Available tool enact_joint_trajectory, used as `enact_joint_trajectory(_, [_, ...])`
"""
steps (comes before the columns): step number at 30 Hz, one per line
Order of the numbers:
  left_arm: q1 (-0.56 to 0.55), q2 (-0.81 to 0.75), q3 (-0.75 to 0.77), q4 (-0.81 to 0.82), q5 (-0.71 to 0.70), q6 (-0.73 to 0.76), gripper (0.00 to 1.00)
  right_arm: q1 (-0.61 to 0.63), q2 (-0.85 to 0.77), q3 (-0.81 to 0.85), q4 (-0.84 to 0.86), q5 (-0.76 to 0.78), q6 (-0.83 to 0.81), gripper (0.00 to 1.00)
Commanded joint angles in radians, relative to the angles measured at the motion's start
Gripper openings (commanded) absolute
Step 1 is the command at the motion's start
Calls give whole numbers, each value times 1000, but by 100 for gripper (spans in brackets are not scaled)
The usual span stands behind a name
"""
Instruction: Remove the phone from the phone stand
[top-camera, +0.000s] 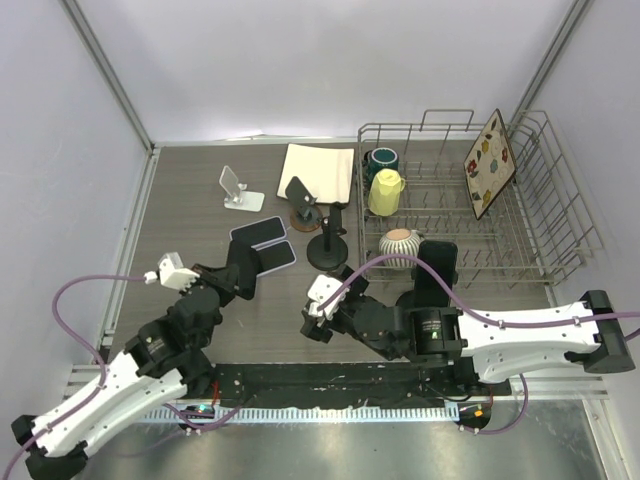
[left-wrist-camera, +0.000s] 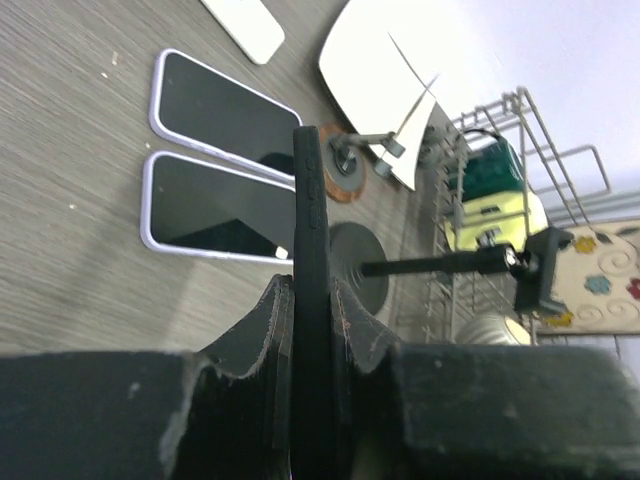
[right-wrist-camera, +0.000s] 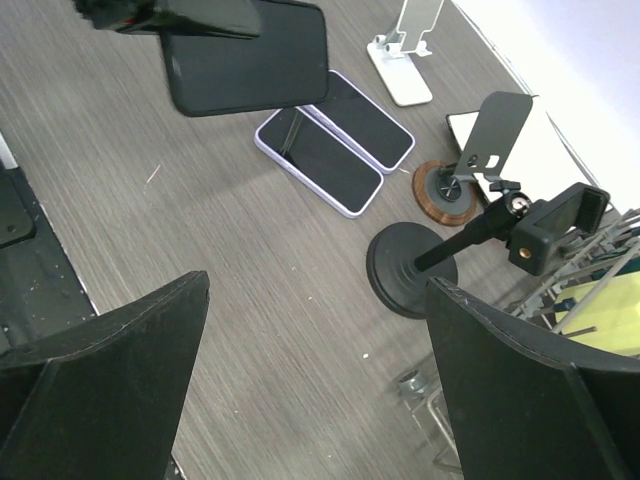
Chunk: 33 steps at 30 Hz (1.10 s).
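Observation:
My left gripper (left-wrist-camera: 312, 290) is shut on a black phone (left-wrist-camera: 310, 200), which I see edge-on, upright between the jaws. From above, the left gripper (top-camera: 232, 275) holds that phone (top-camera: 247, 262) in the air left of the black phone stand (top-camera: 328, 245). The stand's round base (right-wrist-camera: 410, 265) sits on the table and its clamp (right-wrist-camera: 545, 235) is empty. In the right wrist view the phone (right-wrist-camera: 245, 55) hangs at the top left. My right gripper (right-wrist-camera: 318, 290) is open over bare table with nothing between its fingers, and from above the right gripper (top-camera: 312, 318) is near the table's front.
Two lavender-edged phones (top-camera: 258, 232) (top-camera: 280, 255) lie flat side by side. Behind them stand a wood-based stand (top-camera: 300, 205) and a white stand (top-camera: 238, 190). A white pad (top-camera: 318, 172) lies at the back. A wire dish rack (top-camera: 560, 240) with mugs, a bowl and a plate fills the right.

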Motion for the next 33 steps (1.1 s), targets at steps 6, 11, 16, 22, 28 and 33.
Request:
enact_joint_trajectory(6, [372,176,-85,448,328,160,0,-1,-44,-17,11,-15,52,94])
enact_joint_trajectory(11, [651,179,-188,676,479,136,0,-17,-84,-86,48,-11,60,94])
enact_joint_trajectory(16, [958,328,-349,947,682,57,0,-20,-118,-107,48,-4,57,94])
enact_joint_trajectory(22, [1064,432,-356,1060,700,54,0,-20,-208,-134,21,0,60,93])
enact_joint_trajectory(28, [1244,775,-291,1286,950,24,0,-20,-307,-132,-7,-24,54,93])
enact_joint_trajectory(33, [1325,1142,-236,1611,1183,-93,0,-20,-357,-106,-18,-30,45,93])
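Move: The left hand still grips the black phone about 16 cm above the table; the clear spot it carries the phone to is roughly 15 cm ahead and 13 cm to its left. The nearer of two phones lying there is some 11 cm ahead and 5 cm right of this hand, the farther phone 19 cm ahead and 2 cm right, the white stand 28 cm ahead and 2 cm left. From the right hand the clear spot is about 23 cm ahead, 34 cm left. Forward and down first, then leftward while still sinking, the left hand carries the gripped black phone to the bare table left of the two lying phones, roughly 16 cm left, 12 cm forward and 12 cm down. Its wrist swings some 20 degrees counter-clockwise and rolls its left side down. The empty right hand backs off about 6 cm to the right, dipping then rising, fingers still open. ##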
